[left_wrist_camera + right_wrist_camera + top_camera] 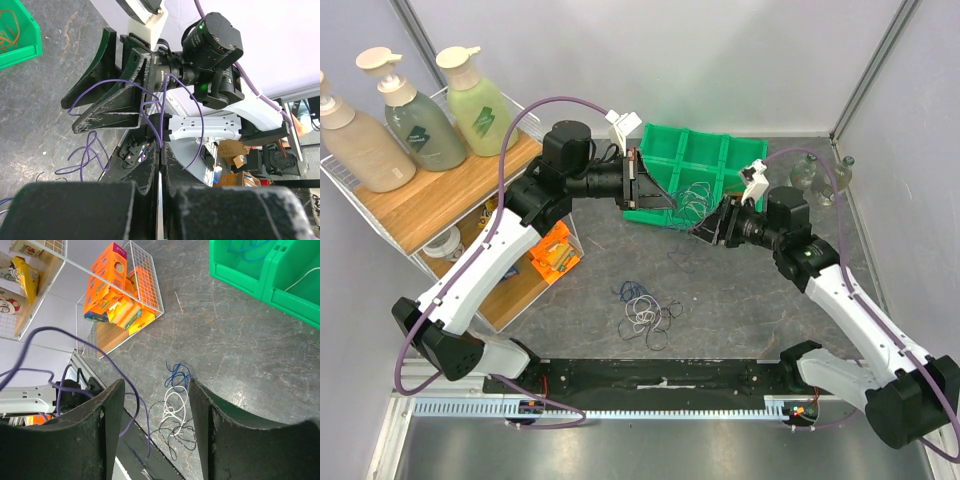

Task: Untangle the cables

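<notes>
A thin purple cable [687, 196] hangs in the air between my two grippers, in front of the green tray [705, 152]. My left gripper [660, 197] is shut on this cable [160, 136], which runs up out of the pinched jaws. It loops over the fingers [111, 95] of my right gripper [703, 231], which stands open. In the right wrist view the purple cable [149, 440] drapes past the left finger and dangles in the gap. A tangle of blue, white and black cables [645, 310] lies on the table below [175, 407]. Blue and white cables lie in tray compartments [250, 250], and an orange one [9, 30].
A wooden shelf with three pump bottles [415, 120] stands at the back left. Under it, a wire basket holds orange boxes [553, 252]. Glass pieces [812, 175] sit at the back right. A black rail [660, 375] runs along the near edge.
</notes>
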`<state>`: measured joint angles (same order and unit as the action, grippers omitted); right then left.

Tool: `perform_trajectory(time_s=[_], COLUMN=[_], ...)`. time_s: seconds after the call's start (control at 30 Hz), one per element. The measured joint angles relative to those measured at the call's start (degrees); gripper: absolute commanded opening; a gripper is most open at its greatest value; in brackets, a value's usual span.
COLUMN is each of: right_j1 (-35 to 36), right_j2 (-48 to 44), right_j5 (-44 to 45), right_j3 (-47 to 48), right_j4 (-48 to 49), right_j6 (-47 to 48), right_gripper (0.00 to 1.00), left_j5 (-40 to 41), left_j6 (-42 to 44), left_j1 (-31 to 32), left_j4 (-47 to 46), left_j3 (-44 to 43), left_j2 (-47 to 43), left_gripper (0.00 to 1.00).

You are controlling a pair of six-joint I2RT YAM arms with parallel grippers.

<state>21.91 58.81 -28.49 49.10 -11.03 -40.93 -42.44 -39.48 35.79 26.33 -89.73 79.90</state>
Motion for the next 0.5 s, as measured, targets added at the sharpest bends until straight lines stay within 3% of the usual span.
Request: perform_trajectory(time_s=[0.07, 0.13, 0.27, 0.4, 0.5], right_j1=[0.0, 0.3, 0.9, 1.2, 1.1], right_j2=[0.9, 2.2, 4.1, 3.5, 1.1], right_j5=[0.0, 0.0, 0.0, 2.2, 8.6], right_j3=[0.0, 0.0, 0.0, 1.0, 3.5], right_j4=[0.6, 1.2, 1.4, -1.2, -7.1], right_j6=[-0.1, -0.2, -0.3, 0.8, 2.4], right_gripper=[0.59, 0.49, 0.0, 0.0, 0.0], left_j5=[-0.2, -0.2, -0.2, -0.1, 0.5], left_j6=[-0.1, -0.2, -0.2, -0.2, -0.2], left_j1=[0.0, 0.0, -0.1, -0.1, -0.3], left_j4=[-0.1, -0.3, -0.3, -0.3, 0.0], left_j3=[0.0, 0.0, 0.0, 0.0, 0.1], left_j2=[0.0, 0.0, 0.0, 0.0, 0.1], left_gripper=[0.02, 0.02, 0.02, 0.03, 0.23])
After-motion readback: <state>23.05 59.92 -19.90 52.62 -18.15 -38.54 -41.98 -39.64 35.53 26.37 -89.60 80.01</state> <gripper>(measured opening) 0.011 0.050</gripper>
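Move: The loose purple strand hanging from the left fingers runs between the right hand's open fingers, about 1 cm ahead, 1 cm left and 2 cm below. From the left hand that spot is some 3 cm ahead, 8 cm right and 14 cm down. From the right hand, the green tray's middle lies about 29 cm ahead, straight out, and the white cable bundle some 7 cm back and 12 cm left, both roughly 24 cm below. Right hand sinks about 2 cm, shuts on the purple strand, then draws 2 cm right, rising slightly. ##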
